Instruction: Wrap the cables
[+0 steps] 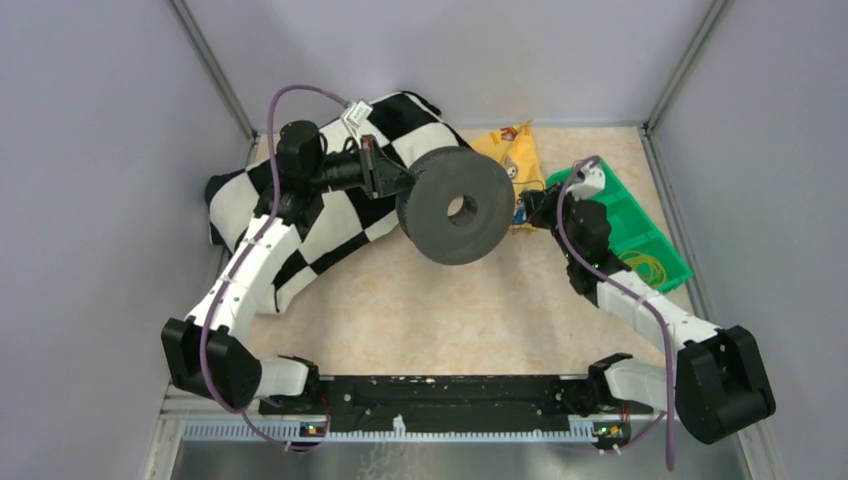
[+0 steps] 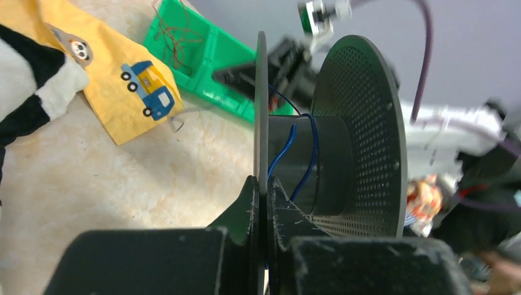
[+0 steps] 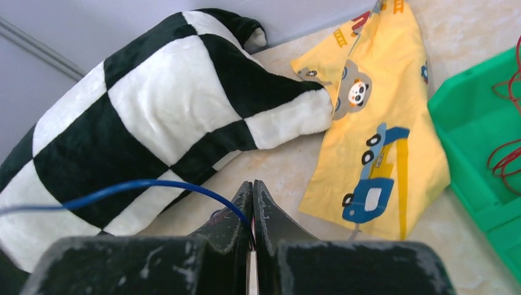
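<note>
A dark grey spool is held off the table at centre, on its side. My left gripper is shut on its thin far flange, with the jaws pinching the rim. A thin blue cable loops round the spool's core between the flanges. My right gripper is just right of the spool. Its jaws are shut on the same blue cable, which arcs away to the left. More thin wires lie curled in the green bin, and red strands show in the right wrist view.
A green bin stands at the right, with yellowish loops inside. A yellow printed cloth lies behind the spool. A black-and-white checkered blanket covers the back left under my left arm. Grey walls enclose the table.
</note>
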Tool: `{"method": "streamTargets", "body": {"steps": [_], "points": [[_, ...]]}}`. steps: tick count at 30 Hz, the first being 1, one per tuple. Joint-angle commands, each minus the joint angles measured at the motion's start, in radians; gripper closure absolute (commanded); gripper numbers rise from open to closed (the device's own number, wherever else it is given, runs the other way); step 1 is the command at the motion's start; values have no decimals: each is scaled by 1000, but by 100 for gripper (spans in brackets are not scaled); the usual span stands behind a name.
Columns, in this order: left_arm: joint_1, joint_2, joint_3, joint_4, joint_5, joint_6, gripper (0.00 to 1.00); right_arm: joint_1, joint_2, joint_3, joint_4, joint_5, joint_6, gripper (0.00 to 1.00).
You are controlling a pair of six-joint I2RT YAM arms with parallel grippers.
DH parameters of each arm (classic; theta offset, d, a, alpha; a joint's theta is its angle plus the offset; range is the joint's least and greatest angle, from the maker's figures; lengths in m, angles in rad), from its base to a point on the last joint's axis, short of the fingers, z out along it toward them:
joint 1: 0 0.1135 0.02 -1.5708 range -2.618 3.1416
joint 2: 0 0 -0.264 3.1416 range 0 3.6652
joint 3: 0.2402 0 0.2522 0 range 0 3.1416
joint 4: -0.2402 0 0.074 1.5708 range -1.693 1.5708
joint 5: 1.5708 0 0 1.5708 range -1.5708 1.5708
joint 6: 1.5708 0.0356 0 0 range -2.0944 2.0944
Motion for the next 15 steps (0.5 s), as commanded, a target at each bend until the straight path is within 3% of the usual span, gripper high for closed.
{"method": "streamTargets", "body": {"steps": [1,5,9,15], "points": [[-36,-112,-84,13,119,359,100,-36,-19,160,-386,-107,-127,100],[-87,-106,-71,-133,75,540,100,-36,-40,259,-490,-115,-147,100],[-195,-65,-23,-331,-56,720,100,-36,-56,353,-592,-152,-170,100],[-269,-12,-20,-385,-307,759,100,-36,-57,492,-775,-190,-209,100]]}}
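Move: The spool is in my left hand, gripped by the rim of one flange, with its middle about 8 cm to the right, 2 cm back and 3 cm above. From my right hand, which pinches the blue cable, that middle is some 14 cm left, 7 cm back and 16 cm up. The yellow bag lies about 20 cm ahead of my right hand, 2 cm right and 19 cm below; the green tray is 24 cm right of it, 8 cm ahead and 18 cm below. I lower the spool with my left hand, about 9 cm down and 6 cm back, drifting some 4 cm right towards the open table; the wrist tips the fingers downward and swings them clockwise, roughly 30 degrees of turn altogether. My left fingers keep their hold on the flange. My right hand keeps the cable pinched and lifts about 3 cm, tipping nose-down a little. ##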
